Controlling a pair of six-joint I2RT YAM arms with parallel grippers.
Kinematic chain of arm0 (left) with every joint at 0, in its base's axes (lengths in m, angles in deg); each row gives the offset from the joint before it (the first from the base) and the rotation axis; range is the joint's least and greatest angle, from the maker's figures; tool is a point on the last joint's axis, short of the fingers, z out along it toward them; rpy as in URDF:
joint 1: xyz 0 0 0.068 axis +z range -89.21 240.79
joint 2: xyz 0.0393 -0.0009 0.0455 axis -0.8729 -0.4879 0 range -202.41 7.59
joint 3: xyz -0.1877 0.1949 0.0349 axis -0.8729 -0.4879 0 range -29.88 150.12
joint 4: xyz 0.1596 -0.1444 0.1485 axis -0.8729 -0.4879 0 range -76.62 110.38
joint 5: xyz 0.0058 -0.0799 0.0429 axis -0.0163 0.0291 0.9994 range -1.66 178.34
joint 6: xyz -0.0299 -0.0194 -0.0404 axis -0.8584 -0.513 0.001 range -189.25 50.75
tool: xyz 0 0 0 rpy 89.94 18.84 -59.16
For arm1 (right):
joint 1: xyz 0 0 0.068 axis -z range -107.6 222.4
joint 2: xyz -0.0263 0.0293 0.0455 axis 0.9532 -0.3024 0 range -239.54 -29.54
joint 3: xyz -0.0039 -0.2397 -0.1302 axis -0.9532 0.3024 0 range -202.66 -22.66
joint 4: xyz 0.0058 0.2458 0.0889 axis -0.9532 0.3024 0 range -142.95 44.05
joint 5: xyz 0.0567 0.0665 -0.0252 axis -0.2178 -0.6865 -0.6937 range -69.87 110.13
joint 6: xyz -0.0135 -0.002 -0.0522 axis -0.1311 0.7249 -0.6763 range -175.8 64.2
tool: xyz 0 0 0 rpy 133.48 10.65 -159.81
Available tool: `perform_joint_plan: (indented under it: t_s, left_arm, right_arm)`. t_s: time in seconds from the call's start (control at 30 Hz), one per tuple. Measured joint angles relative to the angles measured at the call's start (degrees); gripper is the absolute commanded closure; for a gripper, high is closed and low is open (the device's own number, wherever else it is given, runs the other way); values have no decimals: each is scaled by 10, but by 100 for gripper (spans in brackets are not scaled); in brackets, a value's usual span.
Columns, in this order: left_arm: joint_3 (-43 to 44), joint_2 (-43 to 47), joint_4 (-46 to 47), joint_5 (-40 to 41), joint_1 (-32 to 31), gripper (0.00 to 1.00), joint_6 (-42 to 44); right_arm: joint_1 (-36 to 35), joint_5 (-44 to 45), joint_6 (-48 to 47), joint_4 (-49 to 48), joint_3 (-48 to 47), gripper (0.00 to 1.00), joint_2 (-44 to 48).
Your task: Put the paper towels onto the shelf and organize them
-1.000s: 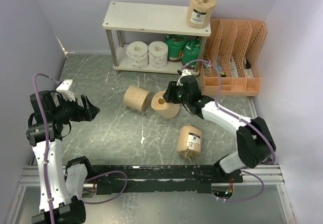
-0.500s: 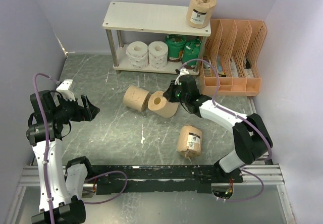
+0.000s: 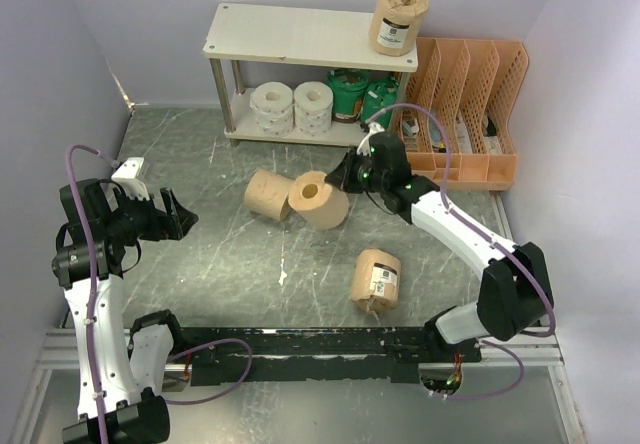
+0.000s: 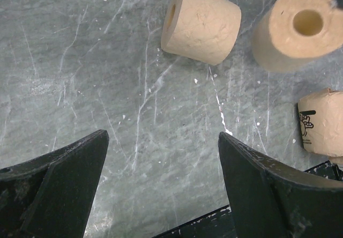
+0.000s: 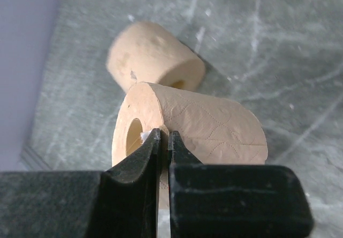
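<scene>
My right gripper [image 3: 341,178] [image 5: 165,140] is shut on the wall of a bare tan roll [image 3: 318,200] [image 5: 214,124] [image 4: 295,26]: one finger sits in the core, the other outside. A second bare tan roll [image 3: 270,194] [image 5: 153,58] [image 4: 201,23] lies just left of it. Nearer the arms, a tan wrapped roll [image 3: 376,279] [image 4: 321,121] with a barcode label lies on the table. On the shelf [image 3: 290,34], another wrapped roll [image 3: 397,16] stands on the top board, and two white rolls [image 3: 290,107] and two green ones [image 3: 362,96] fill the lower tier. My left gripper [image 3: 180,216] [image 4: 161,190] hangs open at the left.
An orange perforated file organizer [image 3: 470,114] stands right of the shelf, close behind my right arm. Lilac walls close in the left, back and right sides. A black rail [image 3: 320,344] runs along the near edge.
My right gripper has closed on the bare tan roll and raised it a little, tipping its core toward the camera. The left arm has not moved.
</scene>
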Motion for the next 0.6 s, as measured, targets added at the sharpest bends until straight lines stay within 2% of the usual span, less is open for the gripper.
perform_joint_plan:
  t_s: [0.23,0.37,0.6]
  left_arm:
    - [0,0,0,0,0,5,0]
    - [0,-4,0,0,0,5,0]
    - [0,-10,0,0,0,5,0]
  right_arm:
    - [17,-56,37,-20,-68,100,-2]
    - [35,-83,67,-31,-116,100,-33]
    - [36,-113,106,-39,-299,100,-112]
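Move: The right hand already holds a bare brown roll by the end wall. The shelf's top board is its likely place, its middle about 30 cm ahead, 4 left and 9 above. The wrapped roll up there stands 29 ahead and 17 right; two white rolls below the board are 27 ahead, 4 and 14 left. Another brown roll lies 5 ahead, 14 left, 12 below. From the left hand, the board's middle is some 42 cm ahead, 29 right, 4 above. Still pinching the wall of the brown roll between its shut fingers, the right hand hoists the roll steeply, about 18 cm up, while carrying it some 7 cm forward towards the shelf and a little to the left. The wrist rolls about 20 degrees, its left side rising, and the fingertips tip upward somewhat. ##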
